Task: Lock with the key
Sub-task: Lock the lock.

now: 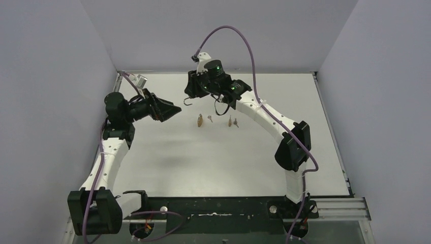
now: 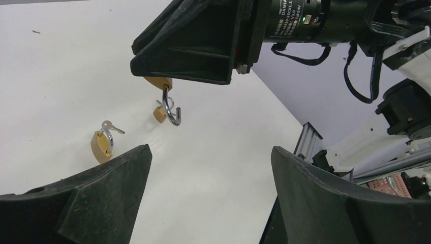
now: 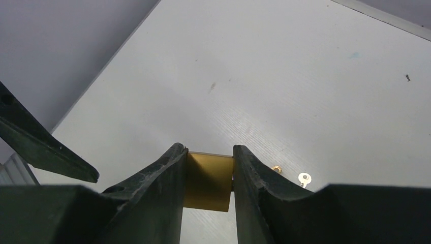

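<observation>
My right gripper (image 3: 208, 151) is shut on the brass body of a padlock (image 3: 208, 180), held above the table. In the left wrist view that padlock (image 2: 158, 82) hangs under the right gripper (image 2: 185, 76), its steel shackle (image 2: 172, 111) swung open and pointing down. My left gripper (image 2: 211, 150) is open and holds nothing, a short way left of the held padlock (image 1: 189, 100) and facing it. A key (image 1: 209, 119) lies on the table beside a second padlock (image 1: 201, 120); in the left wrist view this key (image 2: 112, 126) rests at that padlock's (image 2: 100, 146) shackle.
A third small padlock (image 1: 230, 121) with another key (image 1: 236, 122) lies just right of the first pair. Grey walls close the white table (image 1: 213, 162) on three sides. A metal rail (image 1: 335, 206) runs along the near edge by the arm bases.
</observation>
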Controlling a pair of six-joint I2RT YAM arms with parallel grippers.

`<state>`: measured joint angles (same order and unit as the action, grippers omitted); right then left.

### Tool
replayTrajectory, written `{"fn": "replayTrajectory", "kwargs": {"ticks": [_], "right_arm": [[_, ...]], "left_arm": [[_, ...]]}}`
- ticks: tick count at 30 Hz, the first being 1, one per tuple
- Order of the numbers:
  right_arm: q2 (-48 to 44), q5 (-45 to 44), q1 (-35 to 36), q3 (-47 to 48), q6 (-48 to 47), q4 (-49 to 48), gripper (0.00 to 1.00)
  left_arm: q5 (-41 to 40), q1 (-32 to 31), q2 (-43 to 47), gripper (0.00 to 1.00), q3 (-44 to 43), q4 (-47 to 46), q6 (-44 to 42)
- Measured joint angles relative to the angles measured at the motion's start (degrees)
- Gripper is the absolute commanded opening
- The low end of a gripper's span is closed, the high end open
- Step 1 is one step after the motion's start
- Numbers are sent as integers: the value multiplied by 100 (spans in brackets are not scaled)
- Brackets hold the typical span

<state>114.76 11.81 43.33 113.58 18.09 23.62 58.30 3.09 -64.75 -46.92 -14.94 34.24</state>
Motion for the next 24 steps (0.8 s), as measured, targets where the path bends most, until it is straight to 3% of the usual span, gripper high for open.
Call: {"fn": "replayTrajectory", "kwargs": {"ticks": [11,20,24], "right_arm": [[-592,-20,-15,-859,-28,-66,0],[-874,-44,-28,-988,-70,-85,0],[-990,-44,-28,-1034,-70,-85,0]], "left_arm": [[-942,-1139,-730,67,-1279,1683,-1001],[-1384,-1384,-1051,57,-1491,2396,-1307],[-1401,-1392,-1054,47,-1488,2411,-1279]]}}
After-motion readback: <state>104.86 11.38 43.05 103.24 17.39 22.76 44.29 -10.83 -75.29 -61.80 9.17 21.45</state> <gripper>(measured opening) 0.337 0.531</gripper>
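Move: The shackle of the open lock held in my right hand is about 4 cm ahead of my left hand, 5 cm to its right and 4 cm below; the lock body sits some 4 cm farther out than the shackle. From my right hand the shackle sticks out roughly 4 cm back and 2 cm down. The closed padlock on the table is around 12 cm ahead of my left hand, 7 cm right and 28 cm below, with a key about 5 cm right of that padlock. I bring my left hand in towards the shackle, about 5 cm to the right and a little forward, then sink it some 3 cm, rolling its left side up slightly while its fingers narrow from wide to about half open around the shackle's end. My right hand keeps its grip on the lock body and eases right and back about 3 cm each, lifting a little at the end. ##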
